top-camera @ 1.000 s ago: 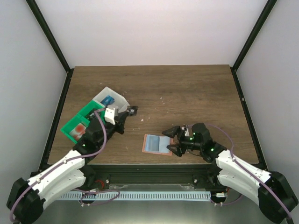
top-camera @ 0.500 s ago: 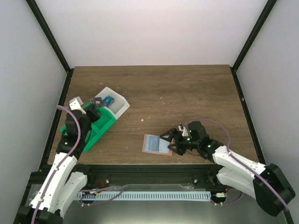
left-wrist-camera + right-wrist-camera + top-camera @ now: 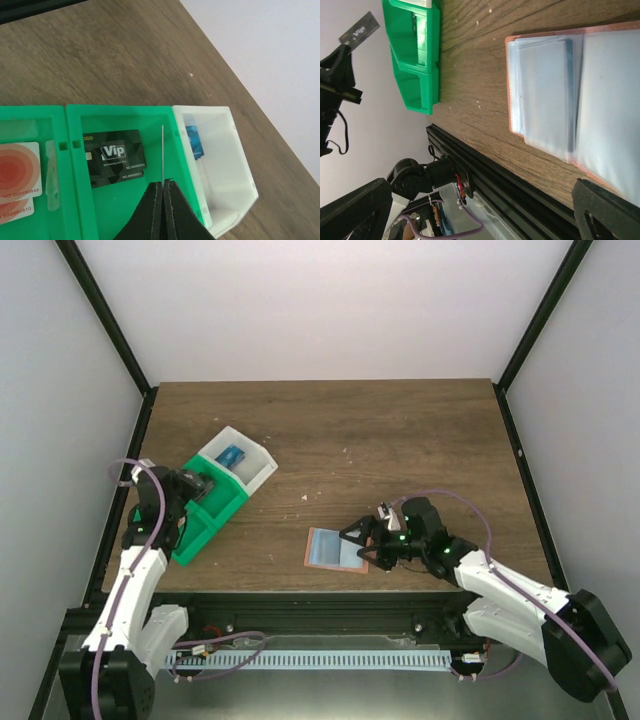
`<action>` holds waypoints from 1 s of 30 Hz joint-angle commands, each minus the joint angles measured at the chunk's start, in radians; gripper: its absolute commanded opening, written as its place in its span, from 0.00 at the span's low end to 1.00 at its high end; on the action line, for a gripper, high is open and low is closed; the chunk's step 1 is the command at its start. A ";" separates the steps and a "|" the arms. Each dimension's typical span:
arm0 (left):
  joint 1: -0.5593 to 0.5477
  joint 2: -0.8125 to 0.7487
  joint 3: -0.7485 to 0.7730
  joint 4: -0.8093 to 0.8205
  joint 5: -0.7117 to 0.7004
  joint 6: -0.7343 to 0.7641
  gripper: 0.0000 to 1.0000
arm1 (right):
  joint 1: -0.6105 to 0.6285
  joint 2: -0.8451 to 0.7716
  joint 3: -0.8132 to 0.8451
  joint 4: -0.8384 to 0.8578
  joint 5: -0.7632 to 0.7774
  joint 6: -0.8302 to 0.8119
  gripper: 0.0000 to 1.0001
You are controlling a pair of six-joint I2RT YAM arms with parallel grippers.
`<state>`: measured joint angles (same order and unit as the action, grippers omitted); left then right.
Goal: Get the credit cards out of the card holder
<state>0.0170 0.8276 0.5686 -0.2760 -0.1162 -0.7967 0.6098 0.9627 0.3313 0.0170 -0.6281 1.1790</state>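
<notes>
The card holder [image 3: 330, 548] lies open and flat near the table's front edge, with light blue panels and a salmon edge [image 3: 545, 85]. My right gripper [image 3: 358, 538] hovers open over its right side, and the black fingers [image 3: 607, 210] stand wide apart. My left gripper [image 3: 163, 184] is shut on a thin dark card [image 3: 360, 29], which shows edge-on [image 3: 163, 150] above the green tray [image 3: 125, 205]. A black VIP card [image 3: 114, 157] lies in the tray's middle compartment. Red and white cards [image 3: 17, 180] lie in the left one. A blue card [image 3: 195, 142] is in the white tray [image 3: 235, 165].
The green tray [image 3: 205, 518] and the white tray [image 3: 258, 472] sit together at the table's left side. Black frame posts stand at the table's corners, and a black rail [image 3: 485, 165] runs along the front edge.
My left arm has swung left with the dark card, from near the table's middle to above the green tray. The right gripper has stayed over the card holder.
</notes>
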 commanded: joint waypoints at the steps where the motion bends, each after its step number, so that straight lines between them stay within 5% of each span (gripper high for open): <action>1: 0.006 0.049 0.001 0.034 -0.064 -0.050 0.00 | -0.005 -0.031 0.051 -0.037 0.009 -0.026 1.00; 30: 0.006 0.360 0.002 0.257 -0.065 -0.081 0.00 | -0.005 -0.022 0.067 -0.091 0.022 -0.018 1.00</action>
<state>0.0193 1.1587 0.5678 -0.0639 -0.1822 -0.8791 0.6098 0.9314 0.3511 -0.0647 -0.6025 1.1671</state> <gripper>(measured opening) 0.018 0.997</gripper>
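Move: The left hand already grips a black VIP card. The middle compartment of the green tray, where it is being taken, lies about 7 cm ahead of that hand, straight in front and some 13 cm below. The black cards already lying there are about 7 cm ahead and 2 cm left, the white box 15 cm ahead and 8 cm right, the red-card compartment 1 cm back and 9 cm left. From the right hand the middle compartment is roughly 15 cm ahead and 36 cm left. The left hand keeps the card pinched edge-on between its shut fingers and lowers it some 6 cm while reaching about 4 cm forward, towards the middle compartment with the black cards, easing the descent halfway while it goes on forward. Early on it drifts about a centimetre left and the wrist turns roughly 5 degrees counter-clockwise, tipping slightly down; the grip isn't released. ##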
